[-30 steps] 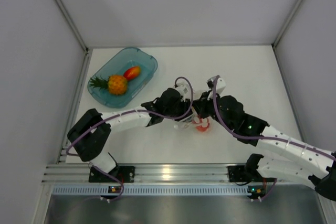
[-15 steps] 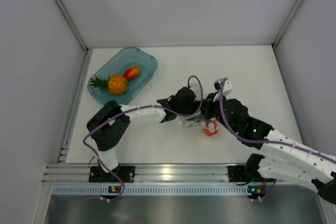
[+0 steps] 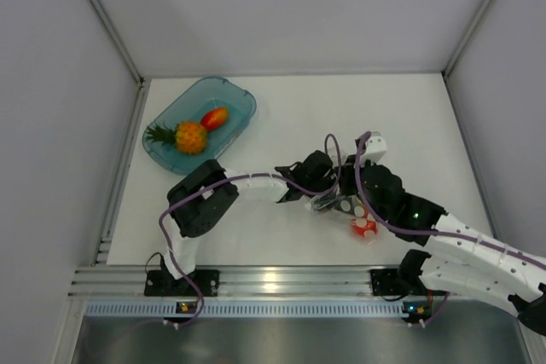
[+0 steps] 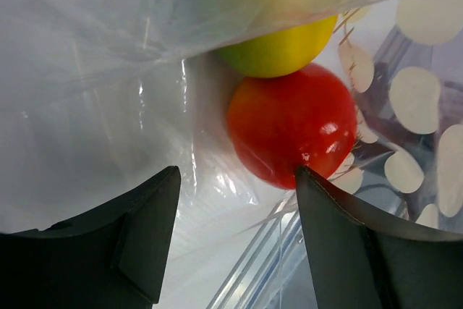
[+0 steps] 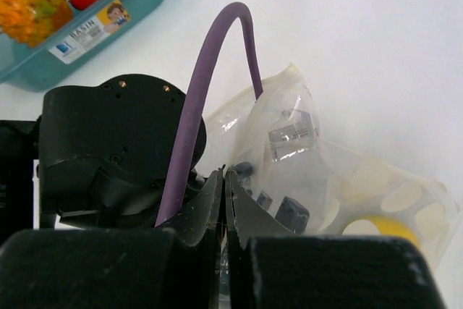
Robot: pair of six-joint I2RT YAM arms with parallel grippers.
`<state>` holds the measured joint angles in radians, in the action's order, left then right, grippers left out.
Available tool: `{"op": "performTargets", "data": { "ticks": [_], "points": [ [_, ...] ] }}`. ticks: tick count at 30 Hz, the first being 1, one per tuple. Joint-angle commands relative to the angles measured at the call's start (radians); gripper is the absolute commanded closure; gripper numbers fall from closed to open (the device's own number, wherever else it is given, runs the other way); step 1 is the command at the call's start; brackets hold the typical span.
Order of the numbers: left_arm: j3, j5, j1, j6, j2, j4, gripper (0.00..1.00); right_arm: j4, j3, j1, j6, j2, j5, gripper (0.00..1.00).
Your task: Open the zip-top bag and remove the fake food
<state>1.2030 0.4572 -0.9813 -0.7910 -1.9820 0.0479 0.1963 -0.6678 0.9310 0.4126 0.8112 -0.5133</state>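
Note:
The zip-top bag [image 5: 318, 157] is a clear crinkly pouch with white dots, lifted between both arms near the table's middle [image 3: 338, 205]. My right gripper [image 5: 226, 179] is shut on a fold of its plastic edge. My left gripper [image 4: 235, 179] is open, its fingers pushed into the bag's mouth over the zip strip [image 4: 282, 251]. Just ahead of those fingers lie a red rounded fruit [image 4: 293, 132] and a yellow lemon [image 4: 278, 52], both inside the bag. In the top view the red fruit [image 3: 364, 228] shows low in the hanging pouch.
A translucent teal tray [image 3: 230, 95] stands at the back left, holding an orange pineapple [image 3: 189, 136] and a red-orange fruit [image 3: 214, 118]. The left arm [image 3: 247, 185] stretches across the table's middle. White walls close in the left, back and right sides.
Both grippers and the bag have shifted right, the left gripper and the bag also toward the near edge. The left gripper has opened wider and gone into the bag's mouth. The right gripper has stayed shut.

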Motion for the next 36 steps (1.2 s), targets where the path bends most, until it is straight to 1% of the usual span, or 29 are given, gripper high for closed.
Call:
{"op": "performTargets", "data": {
  "ticks": [1, 3, 4, 6, 7, 8, 9, 10, 11, 12, 14, 15, 17, 19, 21, 23, 26, 29, 33, 34, 35, 36],
  "points": [
    [0.018, -0.036, -0.03, -0.02, -0.006, 0.026, 0.3, -0.034, 0.013, 0.0, 0.008, -0.014, 0.016, 1.0],
    [0.003, -0.072, -0.033, -0.039, 0.028, 0.052, 0.33, -0.034, 0.022, 0.0, 0.006, -0.014, 0.027, 1.0],
    [-0.012, -0.128, -0.031, -0.039, 0.04, 0.052, 0.33, -0.031, 0.022, 0.0, 0.006, -0.017, 0.025, 1.0],
    [-0.04, -0.193, -0.034, -0.028, 0.095, 0.052, 0.33, -0.014, 0.017, 0.0, 0.008, -0.023, 0.018, 1.0],
    [-0.052, -0.253, -0.034, -0.024, 0.115, 0.046, 0.33, -0.009, 0.017, 0.0, 0.011, -0.026, 0.018, 1.0],
    [-0.068, -0.282, -0.033, -0.017, 0.15, 0.031, 0.32, -0.006, 0.014, 0.0, 0.011, -0.038, 0.024, 1.0],
    [-0.065, -0.305, -0.033, 0.005, 0.164, -0.024, 0.32, -0.006, 0.01, 0.002, 0.012, -0.043, 0.028, 1.0],
    [-0.063, -0.324, -0.033, 0.018, 0.176, -0.045, 0.31, -0.011, 0.005, 0.0, 0.02, -0.047, 0.036, 1.0],
    [-0.053, -0.366, -0.033, 0.032, 0.199, -0.095, 0.3, -0.014, 0.004, 0.002, 0.028, -0.055, 0.047, 1.0],
    [-0.049, -0.385, -0.033, 0.056, 0.212, -0.153, 0.3, -0.038, 0.008, 0.0, 0.035, -0.058, 0.058, 1.0],
    [-0.045, -0.443, -0.033, 0.079, 0.253, -0.196, 0.29, -0.086, 0.019, 0.0, 0.061, -0.064, 0.103, 1.0],
    [-0.037, -0.462, -0.033, 0.102, 0.265, -0.227, 0.29, -0.136, 0.031, 0.0, 0.072, -0.063, 0.122, 1.0],
    [-0.025, -0.511, -0.033, 0.124, 0.304, -0.313, 0.28, -0.188, 0.045, 0.0, 0.103, -0.05, 0.172, 1.0],
    [-0.002, -0.56, -0.031, 0.156, 0.33, -0.365, 0.28, -0.312, 0.065, 0.002, 0.13, -0.034, 0.219, 1.0],
    [0.013, -0.607, -0.033, 0.182, 0.368, -0.45, 0.27, -0.377, 0.074, 0.0, 0.15, -0.003, 0.274, 1.0],
    [0.03, -0.618, -0.033, 0.208, 0.405, -0.521, 0.27, -0.463, 0.076, 0.0, 0.193, 0.037, 0.312, 1.0],
    [0.055, -0.631, -0.033, 0.222, 0.436, -0.611, 0.27, -0.535, 0.083, 0.0, 0.247, 0.071, 0.311, 1.0],
    [0.04, -0.614, -0.033, 0.217, 0.465, -0.612, 0.27, -0.628, 0.132, 0.0, 0.285, 0.078, 0.297, 1.0],
    [0.033, -0.6, -0.033, 0.21, 0.479, -0.612, 0.27, -0.65, 0.139, -0.004, 0.299, 0.095, 0.311, 1.0],
    [0.033, -0.592, -0.033, 0.208, 0.476, -0.612, 0.27, -0.634, 0.136, -0.008, 0.301, 0.097, 0.309, 1.0],
    [0.035, -0.582, -0.034, 0.213, 0.462, -0.612, 0.27, -0.571, 0.125, -0.012, 0.304, 0.091, 0.277, 1.0],
    [0.035, -0.574, -0.034, 0.217, 0.45, -0.612, 0.27, -0.546, 0.122, -0.014, 0.308, 0.085, 0.257, 1.0]
  ]
}}
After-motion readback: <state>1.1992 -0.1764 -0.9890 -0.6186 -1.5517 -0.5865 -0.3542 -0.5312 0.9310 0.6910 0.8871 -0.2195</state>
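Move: The red fake fruit lies loose in the bag some 7 cm to the right of the left hand's open fingers, about 5 cm back and 3 cm lower; the yellow one lies about 9 cm to its right, level fore and aft and 3 cm lower. From the right hand, shut on the bag's rim, the red fruit is roughly 10 cm back, 6 cm right and 18 cm below, the yellow one 5 cm back, 8 cm right and 18 cm below. The bag's rim stays pinched in the right fingers, which dip about 1 cm, then carry it some 8 cm left and 4 cm up, rolling about 30 degrees with the left side rising. Inside the mouth, the open left hand swings left about 14 cm, rising 7 and edging forward, its fingers turning steeper down and more forward, without closing on any fruit. ##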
